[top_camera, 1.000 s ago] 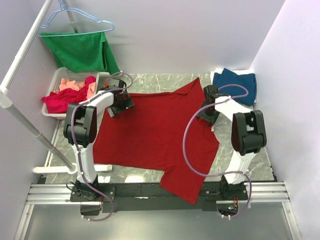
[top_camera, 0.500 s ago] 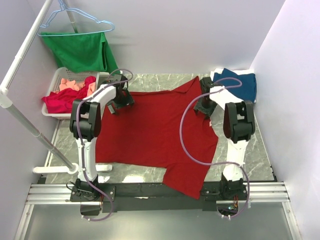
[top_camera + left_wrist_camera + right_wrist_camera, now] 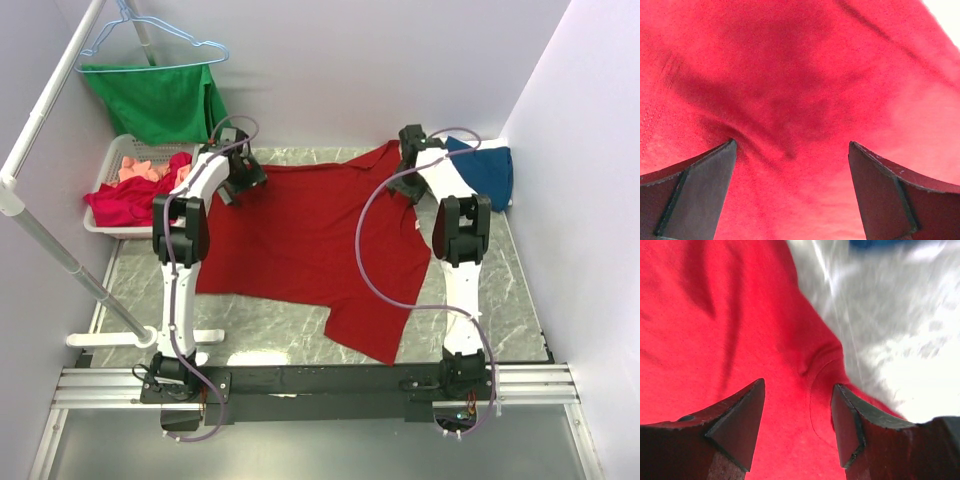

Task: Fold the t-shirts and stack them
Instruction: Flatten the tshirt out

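Observation:
A large deep-red t-shirt [image 3: 310, 240] lies spread across the marble table [image 3: 500, 290]. My left gripper [image 3: 241, 183] is down on its far left corner; in the left wrist view the left gripper [image 3: 792, 150] is open, with red cloth [image 3: 805, 75] flat under the gap. My right gripper [image 3: 403, 184] is at the shirt's far right corner. The right wrist view shows the right gripper [image 3: 797, 385] partly closed on a curved seam of the red cloth [image 3: 715, 330]. A dark blue t-shirt [image 3: 487, 170] sits folded at the back right. Crimson [image 3: 125, 200] and salmon-pink [image 3: 140, 166] t-shirts lie in a basket.
The white basket [image 3: 113, 158] stands at the back left. Above it a green garment [image 3: 160, 100] hangs on a light-blue wire hanger [image 3: 150, 40]. A white rack pole [image 3: 45, 110] slants along the left side, its foot [image 3: 195, 338] on the table. Walls close in behind and to the right.
Both arms have stretched out toward the back wall. The red t-shirt has slid that way with them, its near corner now farther from the front rail.

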You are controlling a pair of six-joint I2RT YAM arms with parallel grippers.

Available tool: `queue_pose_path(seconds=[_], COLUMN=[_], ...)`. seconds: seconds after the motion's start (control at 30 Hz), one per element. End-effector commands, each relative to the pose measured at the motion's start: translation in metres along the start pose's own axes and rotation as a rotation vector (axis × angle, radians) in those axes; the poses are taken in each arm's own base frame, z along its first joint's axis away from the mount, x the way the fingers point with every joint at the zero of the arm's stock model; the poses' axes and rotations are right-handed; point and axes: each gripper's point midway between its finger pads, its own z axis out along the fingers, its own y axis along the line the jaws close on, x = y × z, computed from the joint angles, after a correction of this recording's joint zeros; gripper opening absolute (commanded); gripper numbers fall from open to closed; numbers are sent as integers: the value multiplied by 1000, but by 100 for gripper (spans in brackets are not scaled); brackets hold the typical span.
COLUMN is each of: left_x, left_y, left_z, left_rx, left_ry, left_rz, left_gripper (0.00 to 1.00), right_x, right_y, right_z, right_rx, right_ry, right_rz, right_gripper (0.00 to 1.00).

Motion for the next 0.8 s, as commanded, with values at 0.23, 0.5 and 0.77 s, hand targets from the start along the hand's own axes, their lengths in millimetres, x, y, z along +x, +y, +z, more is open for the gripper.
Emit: queue_pose_path(seconds=[0.23,0.5,0.77], left_x=[-43,-49,-1], left_y=[-45,1,87], left_z=[-13,-118,-168], left_rx=[260,146,-81], left_ry=[-140,-361,-373], left_rz=[130,188,20], left_gripper=[99,99,99], right_x=[-71,-69,-12], right_y=[-5,-24,-56], right_z=[-59,-155,-187], right_rx=[-112,-209,-215], right_ry=[-200,-356,-327], right_rz=[13,18,18], right_gripper=[62,63,63])
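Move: On the red t-shirt already, both open grippers stand with its middle roughly 19 cm to the right and 13 cm back of the left hand, and some 22 cm left and 13 cm back of the right. The white basket lies about 24 cm left of the left hand, level with it. From the right hand, the folded blue stack is some 19 cm to the right and 3 cm ahead; the shirt's far right corner is about 9 cm ahead and 4 cm left. Pushing the cloth along with open fingertips, both hands carry on forward 3 to 4 cm, the right one also sliding some 4 cm rightwards. Then they turn back and lift off the shirt: the left rises about 12 cm while drawing back as far and drifting left, the right climbs mostly straight up with about 8 cm back. Fingertips swing outward some 20 degrees; neither gripper changes its opening. ##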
